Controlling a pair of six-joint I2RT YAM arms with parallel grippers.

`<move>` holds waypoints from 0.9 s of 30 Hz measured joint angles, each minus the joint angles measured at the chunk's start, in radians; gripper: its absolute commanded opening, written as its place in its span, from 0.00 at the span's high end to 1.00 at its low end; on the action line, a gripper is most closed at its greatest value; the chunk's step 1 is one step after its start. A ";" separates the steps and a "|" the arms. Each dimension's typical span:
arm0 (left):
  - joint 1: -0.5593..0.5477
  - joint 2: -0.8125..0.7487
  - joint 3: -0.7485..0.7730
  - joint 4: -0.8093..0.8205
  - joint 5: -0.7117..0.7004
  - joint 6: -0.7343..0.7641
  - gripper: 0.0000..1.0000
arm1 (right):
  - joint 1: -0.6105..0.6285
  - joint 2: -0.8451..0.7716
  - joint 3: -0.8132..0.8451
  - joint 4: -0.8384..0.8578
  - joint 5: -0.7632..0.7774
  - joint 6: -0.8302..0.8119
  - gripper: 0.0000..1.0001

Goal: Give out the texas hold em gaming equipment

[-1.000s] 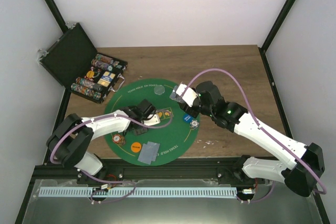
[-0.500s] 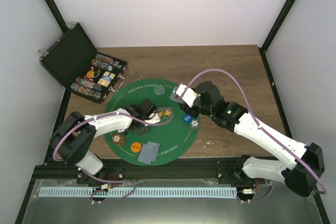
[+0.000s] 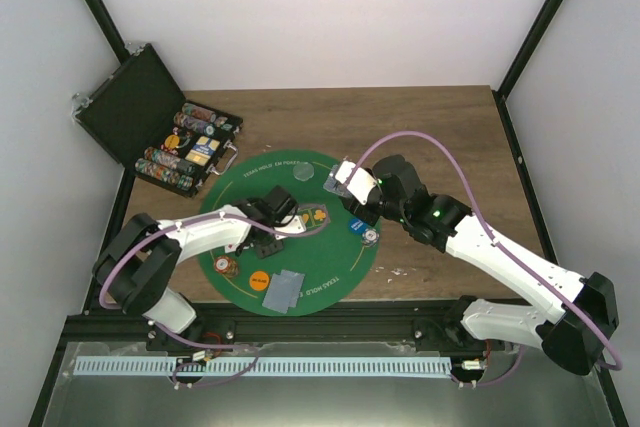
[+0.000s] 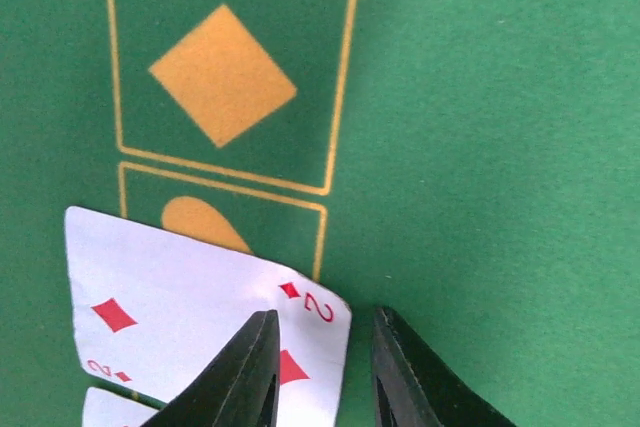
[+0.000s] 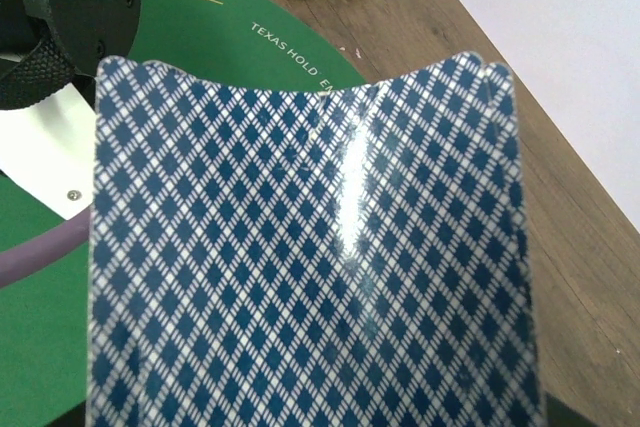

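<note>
A two-of-diamonds playing card (image 4: pixel 190 317) lies face up on the green round mat (image 3: pixel 310 267), partly covering a printed suit box. My left gripper (image 4: pixel 322 322) is open low over the mat. One finger is over the card's right edge and the other is over bare felt. From above, the left gripper (image 3: pixel 282 229) is near the mat's centre. My right gripper (image 3: pixel 345 182) is shut on a small stack of blue-backed cards (image 5: pixel 310 247), which is bowed and hides its fingers. Blue (image 3: pixel 355 226), white (image 3: pixel 369 236), orange (image 3: pixel 259 280) and clear-grey (image 3: pixel 303 174) discs, a brownish chip stack (image 3: pixel 226 267) and face-down cards (image 3: pixel 284 288) lie on the mat.
An open black case (image 3: pixel 170 142) with rows of chips and card decks stands at the back left, its handle facing the mat. The wooden table (image 3: pixel 440 127) extends behind and to the right of the mat. Black frame posts stand at both sides.
My left wrist has shifted slightly toward the mat's centre, above the face-up card. The right arm and its cards have not visibly moved.
</note>
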 measured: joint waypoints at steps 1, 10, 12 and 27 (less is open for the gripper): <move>0.000 -0.002 0.001 -0.005 0.010 0.000 0.71 | 0.000 0.000 0.000 0.000 0.000 0.000 0.50; 0.041 -0.074 0.066 -0.174 0.171 0.034 0.68 | 0.000 0.000 0.000 0.000 0.000 0.003 0.50; 0.075 -0.117 0.123 -0.240 0.245 0.051 0.68 | 0.000 0.000 0.000 0.000 0.000 0.003 0.50; 0.392 -0.172 0.636 -0.399 0.872 -0.204 0.21 | 0.058 0.060 0.002 0.024 -0.035 0.006 0.50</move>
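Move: The deck, held up in the right hand's fingers, is some 15 cm to the left hand's right, about 5 cm ahead and roughly 21 cm higher. The dealt two of diamonds has its middle about 4 cm ahead and 3 cm left of the left hand; the first face-up card is about 10 cm left and 3 cm ahead, the clear disc some 8 cm right and 20 cm ahead. From the right hand point, the deck's middle is about 2 cm ahead and 2 cm left. The two of diamonds is left on the mat as the open left fingers first slide back about 2 cm from its corner, then climb some 26 cm towards the deck, ending a little forward and right. The fingers swing about 50 degrees from pointing down to pointing right and spread wide; late on, the right hand, still gripping the deck, brings it about 3 cm left, slightly down and back, to meet them. ##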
